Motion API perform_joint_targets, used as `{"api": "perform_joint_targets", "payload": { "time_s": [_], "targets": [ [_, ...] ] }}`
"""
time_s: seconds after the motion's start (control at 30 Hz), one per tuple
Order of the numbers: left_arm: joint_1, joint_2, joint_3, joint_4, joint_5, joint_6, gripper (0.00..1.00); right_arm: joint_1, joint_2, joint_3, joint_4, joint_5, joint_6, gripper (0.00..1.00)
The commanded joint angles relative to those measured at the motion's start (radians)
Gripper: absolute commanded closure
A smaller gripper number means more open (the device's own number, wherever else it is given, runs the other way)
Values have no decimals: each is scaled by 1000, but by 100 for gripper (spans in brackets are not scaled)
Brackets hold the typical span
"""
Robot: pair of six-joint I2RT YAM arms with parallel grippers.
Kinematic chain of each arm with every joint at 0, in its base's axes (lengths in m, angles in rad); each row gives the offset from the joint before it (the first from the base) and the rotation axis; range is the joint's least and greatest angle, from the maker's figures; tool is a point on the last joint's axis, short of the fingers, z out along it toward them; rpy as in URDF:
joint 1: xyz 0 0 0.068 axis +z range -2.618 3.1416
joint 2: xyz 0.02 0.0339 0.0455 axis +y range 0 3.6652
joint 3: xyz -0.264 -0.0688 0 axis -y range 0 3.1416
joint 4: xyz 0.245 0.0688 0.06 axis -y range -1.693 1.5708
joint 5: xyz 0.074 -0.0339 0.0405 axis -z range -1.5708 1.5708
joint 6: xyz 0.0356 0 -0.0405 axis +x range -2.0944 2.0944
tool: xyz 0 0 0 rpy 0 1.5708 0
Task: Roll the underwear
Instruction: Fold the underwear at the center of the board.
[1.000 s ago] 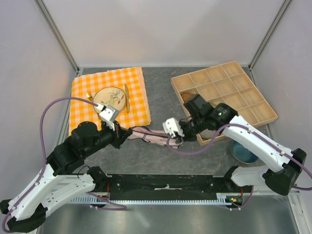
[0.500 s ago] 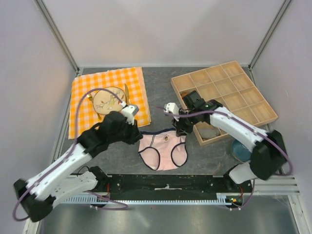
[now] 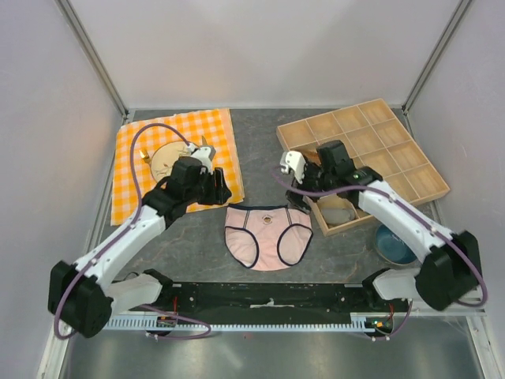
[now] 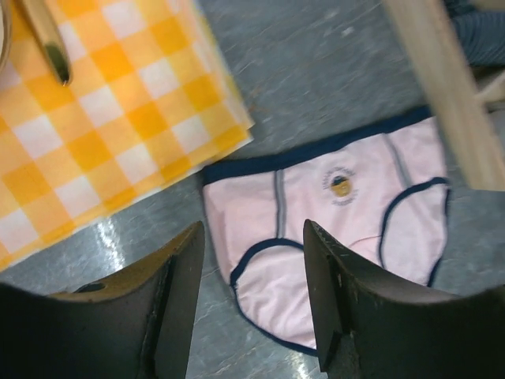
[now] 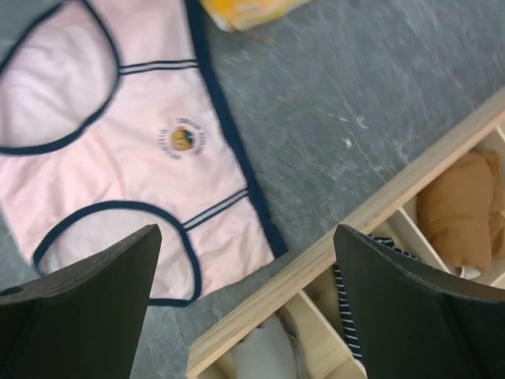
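Observation:
The underwear [image 3: 267, 235] is pale pink with dark navy edging. It lies spread flat on the grey table, waistband toward the far side. My left gripper [image 3: 219, 189] is open and empty, raised above and to the left of the waistband's left corner. In the left wrist view [image 4: 252, 264] the underwear [image 4: 331, 213] shows between the fingers, below them. My right gripper [image 3: 298, 197] is open and empty above the waistband's right corner. In the right wrist view [image 5: 248, 253] the underwear [image 5: 134, 158] lies at the upper left.
An orange checked cloth [image 3: 217, 150] with a plate [image 3: 170, 158] and cutlery lies at the back left. A wooden compartment tray [image 3: 394, 170] at the right holds brown [image 5: 458, 205], blue-striped [image 5: 347, 308] and grey [image 5: 260, 355] rolled garments. A blue bowl [image 3: 392, 246] sits near it.
A second ago both grippers held the underwear bunched between them. It was then spread out and laid flat. Both grippers have let go and drawn back toward the far side.

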Motion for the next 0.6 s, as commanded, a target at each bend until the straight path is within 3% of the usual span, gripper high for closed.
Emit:
{"api": "perform_joint_targets", "payload": {
  "time_s": [0.0, 0.07, 0.2, 0.27, 0.57],
  "targets": [
    [-3, -139, -76, 37, 160, 8, 40, 5, -158, -193, 145, -250, -86, 2],
    [-3, -212, -165, 63, 211, -37, 40, 8, -167, -258, 151, -374, -132, 2],
    [-3, -275, -269, 134, 237, -123, 39, 17, -97, -209, 33, -456, -189, 21],
    [-3, -271, -277, 137, 208, -138, 39, 22, -77, -195, 13, -495, -195, 25],
    [-2, -30, -242, 229, 168, -137, 38, 24, -75, -203, 5, -483, -176, 27]
  ]
}}
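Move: The underwear lies spread flat below both hands. Its middle is about 12 cm back, 13 cm to the right and 8 cm below the left hand, and about 11 cm back, 12 cm to the left and 8 cm below the right hand. The checkered cloth's middle lies some 13 cm ahead and 17 cm left of the left hand. The grey bundle in the wooden box sits roughly 12 cm right and 4 cm back of the right hand. Draw both open grippers back from the waistband along the underwear's sides, each in a low arc that rises a little first. Bring the left one back about 6 cm and down 5 over the left side, its opening kept. Take the right one back some 10 cm, slightly left and down over the right leg hole, turning it about 20 degrees counter-clockwise and narrowing its fingers to about three quarters. ##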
